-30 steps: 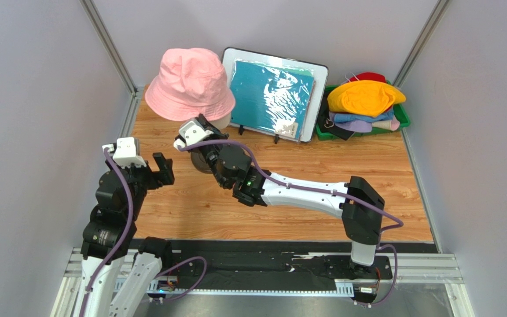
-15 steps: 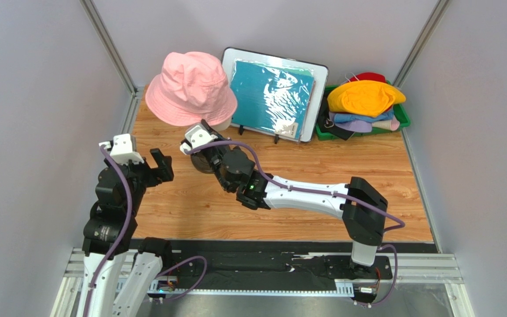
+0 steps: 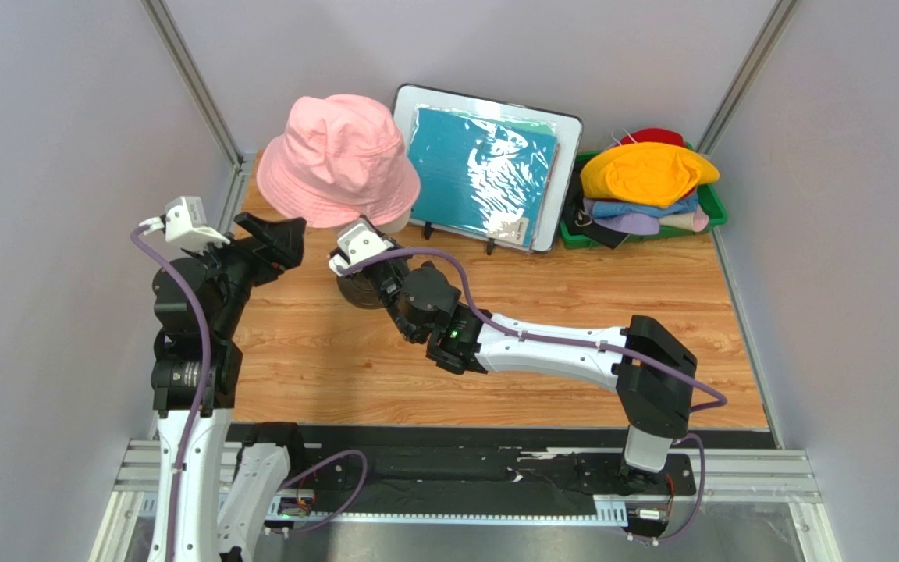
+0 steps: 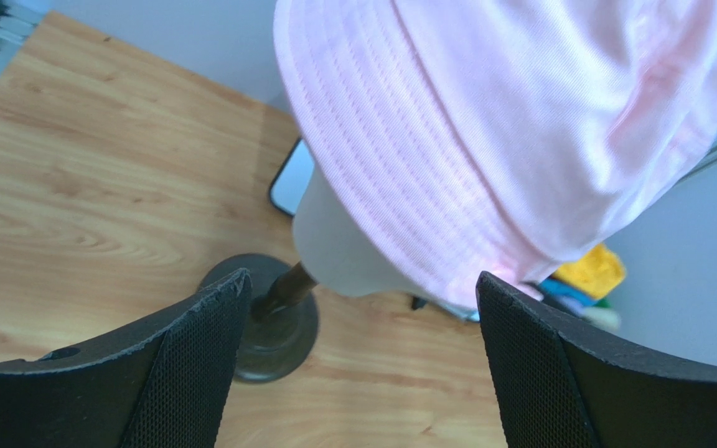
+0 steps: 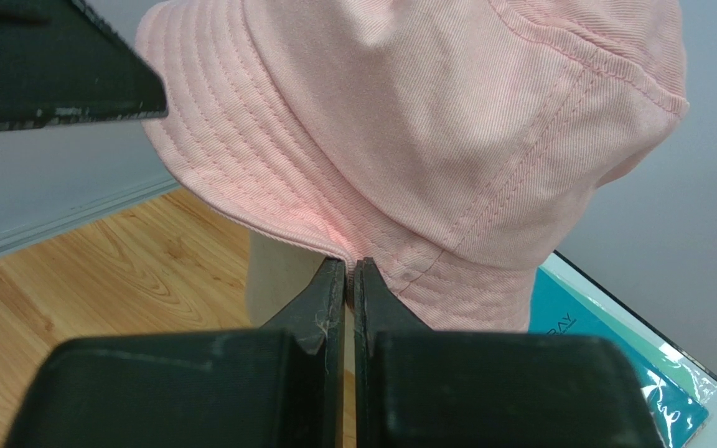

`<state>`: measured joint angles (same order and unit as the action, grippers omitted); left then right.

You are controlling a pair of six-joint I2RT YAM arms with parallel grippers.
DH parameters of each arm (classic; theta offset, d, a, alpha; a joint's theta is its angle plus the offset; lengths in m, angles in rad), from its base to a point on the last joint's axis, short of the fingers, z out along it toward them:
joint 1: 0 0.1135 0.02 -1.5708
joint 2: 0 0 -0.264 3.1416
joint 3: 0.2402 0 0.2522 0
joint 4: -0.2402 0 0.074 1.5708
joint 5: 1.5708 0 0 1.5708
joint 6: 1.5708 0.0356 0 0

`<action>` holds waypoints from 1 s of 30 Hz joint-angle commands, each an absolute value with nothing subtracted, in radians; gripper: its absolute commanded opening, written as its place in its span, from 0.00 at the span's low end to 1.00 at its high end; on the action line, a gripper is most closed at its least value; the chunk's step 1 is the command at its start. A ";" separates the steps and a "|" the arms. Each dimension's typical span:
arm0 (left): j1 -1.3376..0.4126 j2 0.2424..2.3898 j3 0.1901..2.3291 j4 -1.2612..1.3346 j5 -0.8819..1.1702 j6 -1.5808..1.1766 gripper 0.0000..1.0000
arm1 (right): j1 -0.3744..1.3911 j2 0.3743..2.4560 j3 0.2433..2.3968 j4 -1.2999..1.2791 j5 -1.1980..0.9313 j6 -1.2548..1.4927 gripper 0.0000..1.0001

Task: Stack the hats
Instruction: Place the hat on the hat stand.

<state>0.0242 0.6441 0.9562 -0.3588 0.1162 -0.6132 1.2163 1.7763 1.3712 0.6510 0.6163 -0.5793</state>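
Observation:
A pink hat (image 3: 337, 158) sits on a cream mannequin head (image 4: 344, 252) at the back left of the table. My right gripper (image 5: 349, 264) is shut, its tips pinching the hat's front brim (image 5: 334, 233); in the top view this right gripper (image 3: 368, 231) is just below the hat. My left gripper (image 4: 362, 280) is open, just left of the hat and below its brim, with nothing between the fingers; from above, the left gripper (image 3: 281, 238) points at the hat. More hats are piled in a green bin (image 3: 715, 213): orange-yellow (image 3: 648, 170) on top, red (image 3: 654, 136), and blue (image 3: 636, 211).
A teal sheet in a white frame (image 3: 484, 164) stands propped between the mannequin and the bin. The mannequin's dark round base (image 4: 269, 327) rests on the wood under my right wrist. Grey walls close in the table on the left, back and right.
My left arm has swung up and back, turning its open gripper toward the hat. My right gripper has shifted slightly down with the brim, and the hat has shifted slightly on the head.

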 commanded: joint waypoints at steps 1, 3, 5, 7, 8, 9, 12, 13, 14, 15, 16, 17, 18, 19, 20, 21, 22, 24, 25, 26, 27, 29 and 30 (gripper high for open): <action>0.135 0.684 0.950 -0.154 0.322 -0.791 0.93 | 1.221 1.755 1.359 0.600 0.603 -0.526 0.00; 0.205 0.690 0.913 -0.097 0.405 -0.866 0.91 | 1.220 1.758 1.365 0.594 0.598 -0.525 0.00; 0.233 0.699 0.904 -0.051 0.426 -0.888 0.90 | 1.221 1.763 1.377 0.584 0.595 -0.525 0.00; 0.238 0.721 0.896 -0.005 0.457 -0.914 0.89 | 1.221 1.769 1.382 0.580 0.591 -0.526 0.00; 0.245 0.729 0.894 0.029 0.471 -0.928 0.87 | 1.221 1.770 1.390 0.580 0.591 -0.528 0.00; 0.250 0.738 0.893 0.044 0.495 -0.951 0.86 | 1.221 1.772 1.391 0.574 0.591 -0.529 0.00; 0.271 0.772 0.890 0.090 0.529 -0.983 0.84 | 1.220 1.770 1.397 0.566 0.589 -0.526 0.00; 0.276 0.782 0.890 0.116 0.535 -0.989 0.83 | 1.221 1.769 1.397 0.561 0.588 -0.525 0.00; 0.282 0.788 0.891 0.126 0.541 -0.995 0.80 | 1.220 1.769 1.397 0.560 0.588 -0.523 0.00; 0.282 0.795 0.896 0.130 0.545 -1.000 0.79 | 1.221 1.769 1.397 0.558 0.584 -0.522 0.00; 0.284 0.802 0.900 0.124 0.543 -0.999 0.78 | 1.221 1.770 1.399 0.555 0.583 -0.515 0.00; 0.282 0.805 0.905 0.117 0.535 -0.993 0.76 | 1.221 1.769 1.399 0.552 0.581 -0.514 0.00; 0.282 0.810 0.911 0.109 0.531 -0.992 0.75 | 1.221 1.770 1.401 0.549 0.578 -0.509 0.00; 0.282 0.819 0.913 0.107 0.534 -0.992 0.75 | 1.220 1.772 1.402 0.549 0.577 -0.505 0.00; 0.282 0.827 0.914 0.107 0.537 -0.994 0.74 | 1.221 1.770 1.404 0.548 0.574 -0.500 0.00; 0.284 0.834 0.917 0.109 0.543 -0.999 0.74 | 1.223 1.769 1.405 0.540 0.569 -0.499 0.00; 0.282 0.848 0.919 0.110 0.545 -1.000 0.74 | 1.221 1.769 1.407 0.535 0.566 -0.496 0.00; 0.282 0.856 0.919 0.118 0.543 -0.999 0.70 | 1.220 1.766 1.411 0.525 0.561 -0.489 0.00; 0.282 0.861 0.917 0.126 0.538 -1.000 0.65 | 1.221 1.766 1.410 0.520 0.558 -0.486 0.00; 0.284 0.859 0.917 0.124 0.532 -0.999 0.62 | 1.221 1.763 1.410 0.517 0.554 -0.479 0.00; 0.282 0.859 0.914 0.127 0.520 -0.997 0.59 | 1.220 1.761 1.408 0.511 0.545 -0.477 0.00; 0.282 0.861 0.910 0.152 0.511 -1.008 0.46 | 1.221 1.756 1.407 0.502 0.535 -0.471 0.00; 0.284 0.859 0.904 0.164 0.502 -1.015 0.41 | 1.221 1.756 1.407 0.493 0.528 -0.465 0.00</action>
<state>0.2756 0.8673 0.8909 0.0723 0.5186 -0.9958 1.2140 1.7763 1.3964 0.5869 0.5690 -0.5343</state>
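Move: The left hand, open and empty, is after the pink hat's left brim edge, about 6 cm ahead of it, 1 cm right and 2 cm up. The hat's middle lies some 11 cm ahead, 8 cm right and 4 cm up, with the hat stand's head under it, 11 cm ahead, 9 cm right and 3 cm down. From the right hand, already pinching the near brim, the head is roughly 8 cm ahead, 1 cm left and slightly below, the hat's middle 5 cm above. The right fingers keep their pinch on the near brim, creeping only about 1 cm left, while the left hand brings its fingers astride the left brim edge. It reaches forward about 5 cm, climbs some 3 cm and settles back a little, rolling about 20 degrees left side down and swinging slightly clockwise; the fingers narrow from nearly wide open to half open, with no clear squeeze yet. ##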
